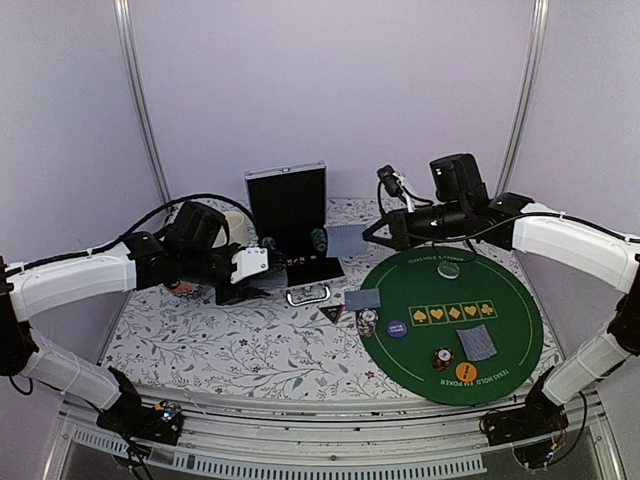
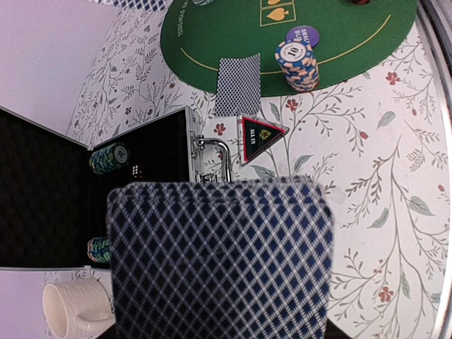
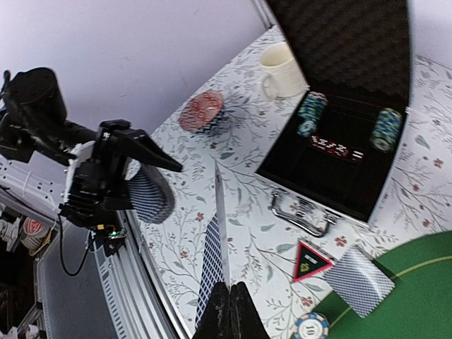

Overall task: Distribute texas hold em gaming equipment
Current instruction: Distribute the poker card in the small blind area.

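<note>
My left gripper (image 1: 262, 262) is shut on a deck of blue-grey diamond-backed playing cards (image 2: 219, 258), which fills the lower left wrist view and hides the jaws. My right gripper (image 3: 229, 288) is shut on a single card (image 3: 222, 226), seen edge-on and held above the floral table; in the top view this card (image 1: 345, 238) hangs beside the case. On the green poker mat (image 1: 510, 330) lie two face-down cards (image 1: 363, 298) (image 1: 477, 344), two chip stacks (image 1: 369, 322) (image 1: 442, 357), a purple button (image 1: 397, 327) and an orange button (image 1: 465, 372). A dark triangular marker (image 1: 332, 313) lies just off the mat.
An open black case (image 1: 290, 215) with a metal handle (image 2: 212, 152) stands at the back and holds chip stacks (image 2: 109, 157) (image 2: 99, 248). A cream mug (image 3: 282, 69) and a reddish bowl (image 3: 201, 111) sit to the left of it. White walls enclose the table.
</note>
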You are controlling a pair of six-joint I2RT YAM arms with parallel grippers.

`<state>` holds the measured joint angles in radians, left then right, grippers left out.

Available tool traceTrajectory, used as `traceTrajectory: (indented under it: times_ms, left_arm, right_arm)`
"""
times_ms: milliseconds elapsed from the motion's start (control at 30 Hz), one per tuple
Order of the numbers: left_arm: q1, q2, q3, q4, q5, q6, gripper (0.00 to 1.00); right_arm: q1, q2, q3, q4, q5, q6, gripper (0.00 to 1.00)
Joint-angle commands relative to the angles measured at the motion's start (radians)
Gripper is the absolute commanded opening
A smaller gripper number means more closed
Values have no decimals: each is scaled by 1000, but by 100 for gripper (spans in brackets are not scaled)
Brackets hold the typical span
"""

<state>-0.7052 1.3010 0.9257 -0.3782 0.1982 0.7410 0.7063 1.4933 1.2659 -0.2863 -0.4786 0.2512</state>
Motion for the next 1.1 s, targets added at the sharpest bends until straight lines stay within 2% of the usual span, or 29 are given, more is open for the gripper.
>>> traceTrajectory:
  times_ms: [0,167,533,800,1067]
  left_arm:
    - [-13,-14,-1,22,14,6,49]
    - [-11,-14,-1,22,12,6,49]
    - [-13,-12,-5,22,4,7,49]
    - [-13,-10,-6,22,2,7,49]
    - [-12,-9,-7,22,2,9,49]
  right_arm:
    - [-124,-40,-49,-67,38,46,2]
    - [-204,56,-91,-87,-28,12,2]
    - [-232,373,23,-87,-186,-32,2]
    - [-232,474,56,-82,-190,-48,2]
    - [-233,509,59,-82,-186,-56,2]
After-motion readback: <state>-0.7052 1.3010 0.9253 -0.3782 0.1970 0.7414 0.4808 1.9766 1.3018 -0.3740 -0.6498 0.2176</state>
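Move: The right gripper holds a poker card high over the table. The card already laid for the small blind lies about 6 cm ahead of it, 1 cm to its right and some 26 cm below. On that same table level, the chip stack is about 1 cm back and 2 cm right of the hand, the small blind marker 2 cm back and 9 cm right, and the all-in triangle 2 cm ahead and 7 cm left. From the left hand the laid card is roughly 8 cm ahead, 24 cm right and 16 cm lower. Keep the right fingers shut on the card and swing it rightward and forward while starting to sink. Then drop almost straight down towards the laid card, easing about 3 cm back left and slowing near the table, some 20 cm lower in all. Tip the fingers roughly 20 degrees steeper, bringing the held card's lower end down over the laid one. ##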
